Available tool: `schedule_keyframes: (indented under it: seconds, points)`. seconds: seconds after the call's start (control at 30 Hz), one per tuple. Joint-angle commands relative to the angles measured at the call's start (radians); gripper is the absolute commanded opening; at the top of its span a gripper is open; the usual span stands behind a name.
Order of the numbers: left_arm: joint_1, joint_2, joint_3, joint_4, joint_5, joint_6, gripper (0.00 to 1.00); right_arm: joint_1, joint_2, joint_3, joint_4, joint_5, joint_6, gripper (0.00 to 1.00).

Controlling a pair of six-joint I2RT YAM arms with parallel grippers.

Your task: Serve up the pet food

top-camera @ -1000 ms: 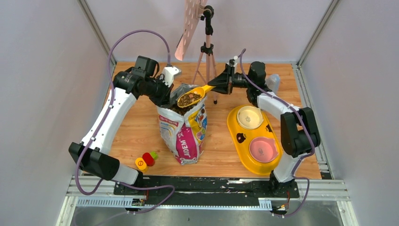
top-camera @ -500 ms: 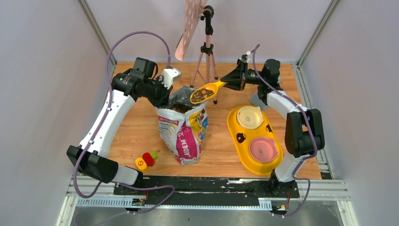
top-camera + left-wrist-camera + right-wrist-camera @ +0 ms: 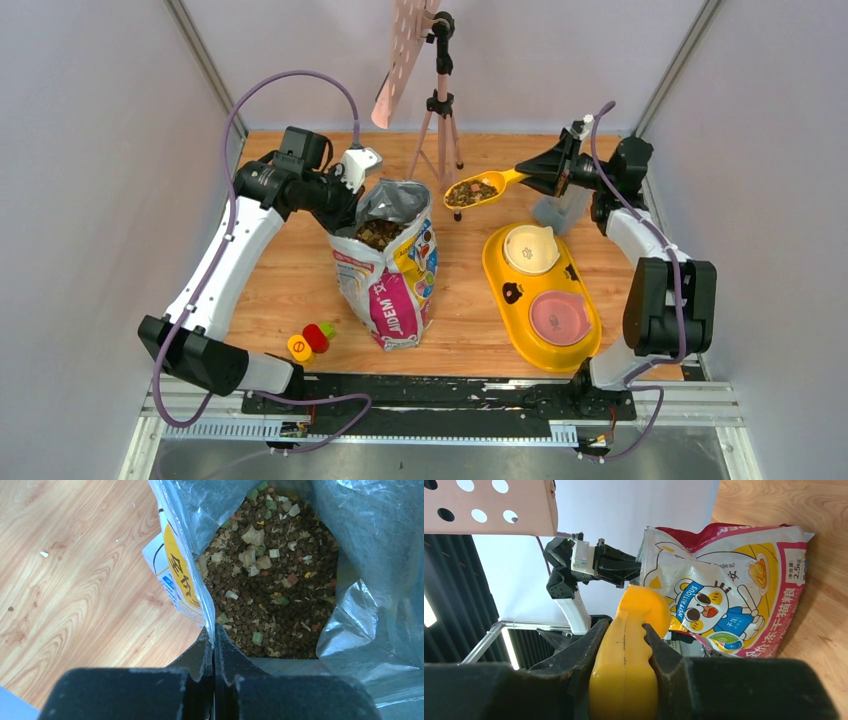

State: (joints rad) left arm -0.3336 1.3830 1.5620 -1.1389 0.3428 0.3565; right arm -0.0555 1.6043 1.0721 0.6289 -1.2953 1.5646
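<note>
The pet food [image 3: 275, 595] fills the open printed bag [image 3: 390, 280] standing mid-table, brown pellets mixed with pale and coloured bits. My left gripper [image 3: 214, 632] is shut on the bag's rim [image 3: 187, 575] at its left edge. My right gripper [image 3: 625, 630] is shut on the handle of a yellow scoop [image 3: 624, 680]. In the top view the scoop [image 3: 472, 190] hangs level in the air, loaded with pet food, right of the bag and just beyond the yellow feeder [image 3: 497, 285]. The feeder holds a cream bowl [image 3: 531, 248] and a pink bowl [image 3: 558, 317].
A tripod [image 3: 440, 110] carrying a pink perforated board [image 3: 405, 50] stands at the back, close behind the scoop. A translucent container [image 3: 562, 205] sits under the right wrist. Small red, yellow and green caps [image 3: 310, 340] lie front left.
The right gripper has carried the loaded scoop rightward, from over the bag's mouth to beyond the feeder's far end. The left gripper has kept its hold on the bag's rim.
</note>
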Motion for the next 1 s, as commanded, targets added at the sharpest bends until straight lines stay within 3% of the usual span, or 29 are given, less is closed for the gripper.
schedule_keyframes:
  seconds: [0.0, 0.97]
  points:
    - [0.007, -0.045, -0.008, 0.040, 0.030, 0.005, 0.00, -0.051, -0.090, -0.030, -0.006, -0.022, -0.042, 0.00]
    - [0.015, -0.065, -0.044, 0.027, 0.058, 0.024, 0.00, -0.494, -0.298, -0.492, 0.151, 0.051, -0.115, 0.00]
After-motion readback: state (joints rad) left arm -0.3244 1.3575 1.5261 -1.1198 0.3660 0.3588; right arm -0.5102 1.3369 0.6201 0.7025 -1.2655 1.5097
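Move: The filled scoop in the right hand points off to the hand's left; the cream bowl it is meant for lies about 28 cm below the hand, nearly level fore and aft and some 2 cm to its right. The pink bowl sits about 17 cm nearer the base than the cream bowl and 7 cm farther right; the clear container about 10 cm beyond the cream bowl and 8 cm to its right. From the left hand the cream bowl is roughly 42 cm right, 7 cm ahead and 23 cm lower. Rightward by about 13 cm, the right hand carries the loaded scoop away from the food bag, easing back a little and sinking some 6 cm, mostly in the second half, while turning clockwise nearly 30 degrees. The scoop's head trails to its left and comes in above the cream bowl; the fingers keep their hold on the handle. The left hand still pinches the bag's rim. ##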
